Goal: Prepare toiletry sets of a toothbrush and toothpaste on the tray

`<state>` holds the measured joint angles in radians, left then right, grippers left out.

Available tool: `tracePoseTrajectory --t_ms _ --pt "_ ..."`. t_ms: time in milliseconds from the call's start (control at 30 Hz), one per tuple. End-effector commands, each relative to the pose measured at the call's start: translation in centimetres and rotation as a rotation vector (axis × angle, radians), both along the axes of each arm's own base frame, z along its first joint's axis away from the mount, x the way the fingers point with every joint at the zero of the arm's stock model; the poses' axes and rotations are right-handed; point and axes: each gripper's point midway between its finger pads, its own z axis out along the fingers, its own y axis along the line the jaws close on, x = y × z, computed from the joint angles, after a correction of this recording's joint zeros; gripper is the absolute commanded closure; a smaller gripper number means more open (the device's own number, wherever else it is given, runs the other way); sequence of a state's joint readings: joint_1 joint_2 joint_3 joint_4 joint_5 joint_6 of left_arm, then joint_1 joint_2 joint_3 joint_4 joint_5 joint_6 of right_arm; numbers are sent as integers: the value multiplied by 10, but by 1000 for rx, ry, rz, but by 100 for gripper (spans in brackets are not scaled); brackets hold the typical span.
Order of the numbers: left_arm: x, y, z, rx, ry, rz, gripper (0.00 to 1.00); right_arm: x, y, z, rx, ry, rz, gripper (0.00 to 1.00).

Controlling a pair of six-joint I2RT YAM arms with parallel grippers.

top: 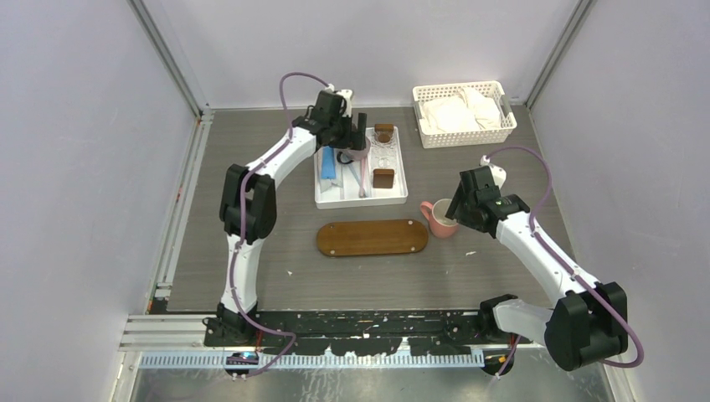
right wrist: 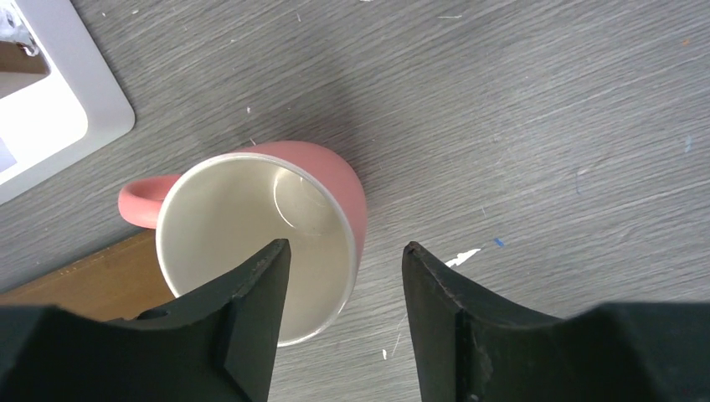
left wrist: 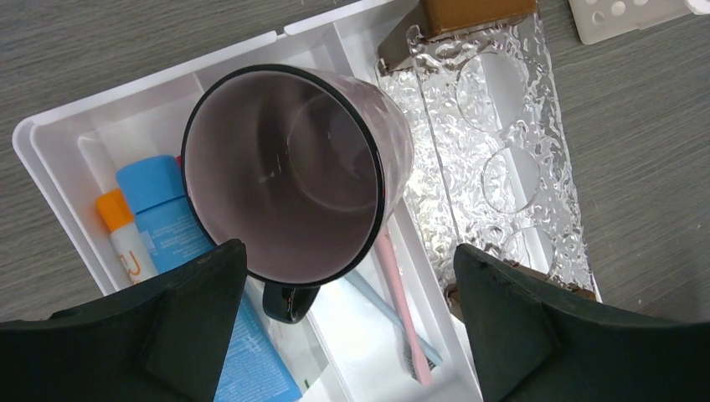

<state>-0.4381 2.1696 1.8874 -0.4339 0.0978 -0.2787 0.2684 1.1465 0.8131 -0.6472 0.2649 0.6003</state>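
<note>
The brown oval tray (top: 373, 237) lies bare mid-table; its edge shows in the right wrist view (right wrist: 92, 280). In the white divided tray (left wrist: 50, 142) lie a blue toothpaste tube (left wrist: 167, 226), an orange-capped tube (left wrist: 117, 234), a pink toothbrush (left wrist: 400, 293) and a pale blue one (left wrist: 381, 303). A purple mug (left wrist: 293, 167) stands over them. My left gripper (left wrist: 349, 251) hangs open just above this mug, holding nothing. My right gripper (right wrist: 345, 247) is open astride the wall of a pink mug (right wrist: 335, 180), one finger (right wrist: 251, 310) over its mouth, the other outside.
A white lattice basket (top: 463, 113) with white cloths sits at the back right. A clear embossed holder (left wrist: 494, 167) with brown ends fills the white tray's right compartment. The pink mug (top: 435, 216) stands upright on the table just right of the oval tray.
</note>
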Motion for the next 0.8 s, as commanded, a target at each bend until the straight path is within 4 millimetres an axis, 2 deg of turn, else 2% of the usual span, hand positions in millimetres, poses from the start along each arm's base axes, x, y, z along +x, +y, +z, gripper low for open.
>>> tracePoseTrajectory --t_ms 0,200,300,400,433,533,600,667,767 --pt "15 -5 17 11 -72 -28 7 10 5 12 28 -64 7 41" --pt "23 -18 12 -15 -73 -75 34 12 7 23 37 -92 17 40" --pt "26 -25 7 -17 -63 -92 42 12 8 24 41 -97 25 40" --pt "27 -32 2 -22 -56 -110 45 11 9 22 48 -95 33 40" --pt "27 -34 1 -23 -53 -116 49 11 9 20 50 -92 33 40" --pt "26 -37 -3 -23 -39 -120 70 12 12 17 60 -87 40 40" --pt "26 -35 -3 -14 -32 -116 96 12 12 16 64 -84 42 40" --pt "25 -32 -1 5 -31 -110 99 12 14 16 74 -85 48 40" --pt "23 -26 15 23 -59 -108 99 11 17 17 87 -88 54 41"
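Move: The grey-purple mug, leaning in the tray with its mouth up, lies about 3 cm ahead of the left hand, neither left nor right of it, its middle some 5 cm below. The blue toothpaste tube is roughly 6 cm left and 2 cm back, the toothbrushes 4 cm back and 2 cm right, the clear holder 8 cm right and 1 cm ahead, all lower. From the right hand the grey-purple mug is about 18 cm ahead and 24 cm left, slightly below. The grey-purple mug's right-hand wall is what the left hand takes: still wide open, the hand first edges forward, then shifts right and a little down, about 4 cm in all, turning slightly clockwise, and shuts almost fully to pinch the rim, one finger inside the mug and one outside. The right hand, already spread at the pink mug's rim, eases left and up by about 1.5 cm, hardly opening further. ##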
